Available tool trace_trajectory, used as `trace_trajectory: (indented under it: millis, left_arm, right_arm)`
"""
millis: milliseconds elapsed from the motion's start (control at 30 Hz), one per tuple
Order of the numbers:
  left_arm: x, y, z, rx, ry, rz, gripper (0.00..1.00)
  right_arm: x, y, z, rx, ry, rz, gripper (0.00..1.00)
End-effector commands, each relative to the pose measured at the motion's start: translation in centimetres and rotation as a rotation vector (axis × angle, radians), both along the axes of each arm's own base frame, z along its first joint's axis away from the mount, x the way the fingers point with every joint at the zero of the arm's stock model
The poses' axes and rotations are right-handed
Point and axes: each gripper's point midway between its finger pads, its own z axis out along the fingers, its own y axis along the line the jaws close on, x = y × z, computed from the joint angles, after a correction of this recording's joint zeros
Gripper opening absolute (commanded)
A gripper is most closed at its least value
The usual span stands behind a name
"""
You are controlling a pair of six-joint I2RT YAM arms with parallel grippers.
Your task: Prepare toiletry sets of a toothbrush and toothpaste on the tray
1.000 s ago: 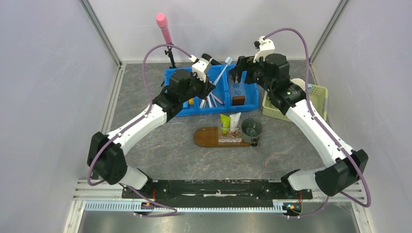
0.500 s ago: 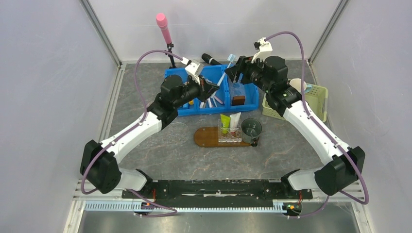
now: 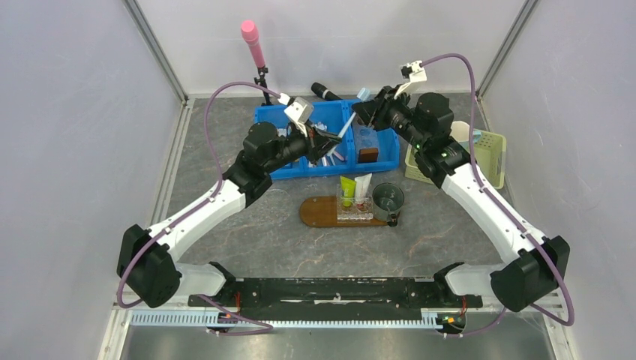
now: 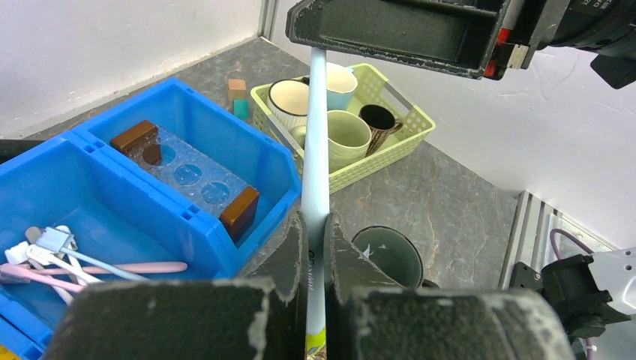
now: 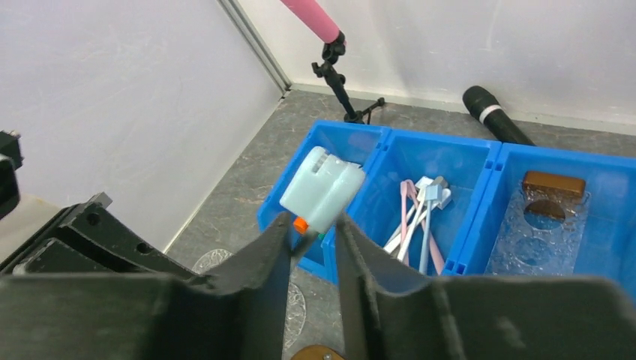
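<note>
My left gripper (image 3: 328,144) (image 4: 316,232) is shut on the lower handle of the light blue toothbrush (image 3: 346,122) (image 4: 316,150), holding it up over the blue bin (image 3: 390,156). The toothbrush's capped head (image 5: 322,187) sits at the fingertips of my right gripper (image 3: 365,109) (image 5: 313,225). Its jaws have narrowed around the neck, just below the head, but a gap still shows on one side. On the brown tray (image 3: 319,212) a green toothpaste (image 3: 347,189) and a white toothpaste (image 3: 363,187) stand in a clear holder (image 3: 352,214).
A dark cup (image 3: 388,198) stands at the tray's right end. The blue bin holds pink and pale toothbrushes (image 5: 409,217) and a clear rack (image 4: 187,176). At the right is a pale green basket (image 3: 491,146) of mugs. Behind the bin are a pink microphone stand (image 3: 251,41) and a black microphone (image 3: 324,91).
My left arm has lifted and turned the toothbrush. The right gripper came in around the brush neck and its jaws have narrowed from wide open.
</note>
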Motion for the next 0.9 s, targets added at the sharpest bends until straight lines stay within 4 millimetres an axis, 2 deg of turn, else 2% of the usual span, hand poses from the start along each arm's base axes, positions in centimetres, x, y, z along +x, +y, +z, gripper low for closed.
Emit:
trace_trajectory:
  millis: [0, 100, 167, 200, 367, 500, 767, 867]
  left_arm:
    - [-1.2, 0.0, 2.6, -0.07, -0.052, -0.03, 0.02]
    - [-1.5, -0.1, 2.5, -0.071, -0.054, -0.042, 0.02]
    - [-1.7, 0.0, 2.4, -0.066, -0.058, -0.046, 0.09]
    - [-1.8, 0.1, 2.2, -0.061, -0.063, -0.044, 0.16]
    - [-2.2, 0.9, 1.1, -0.04, -0.055, -0.023, 0.55]
    - [-2.7, 2.2, 0.6, -0.029, -0.045, 0.018, 0.73]
    - [-3.1, 6.0, -0.8, 0.006, -0.023, 0.181, 0.88]
    - [-2.8, 7.9, -1.8, 0.026, 0.0, 0.275, 0.9]
  right_arm:
    - [-1.3, 0.0, 2.6, 0.058, -0.071, 0.033, 0.27]
    - [-1.9, 0.0, 2.5, 0.066, -0.076, 0.051, 0.11]
    - [-2.5, 0.1, 2.6, 0.066, -0.093, 0.07, 0.01]
    - [-2.8, 0.1, 2.7, 0.065, -0.108, 0.081, 0.0]
    - [-5.2, -0.5, 2.5, 0.012, -0.229, 0.13, 0.0]
    - [-8.0, -1.2, 1.5, -0.077, -0.359, 0.181, 0.0]
    - [-14.6, -1.4, -1.1, -0.198, -0.671, 0.358, 0.0]
    - [-15.8, -2.0, -2.1, -0.237, -0.78, 0.349, 0.0]
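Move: The light-blue toothbrush, head up, is held low on its handle by the left hand; its middle is about 3 cm above, 2 cm ahead and 2 cm right of that hand. The half-open right fingers bracket its neck, its middle 3 cm back, 2 cm left and 4 cm below them. The clear holder with toothpastes sits some 12 cm back, 1 cm left and 31 cm below the right hand; the glass mug is 10 cm right of the holder, 1 cm farther out. The right fingers shut on the toothbrush just under its head, and only then does the left hand open wide and let go, backing off about 5 cm left and 4 cm back. Keeping its pinch, the right hand draws the brush some 14 cm back towards the holder, ending slightly lower, while its fingertips tilt up about 30 degrees and swing counter-clockwise. ##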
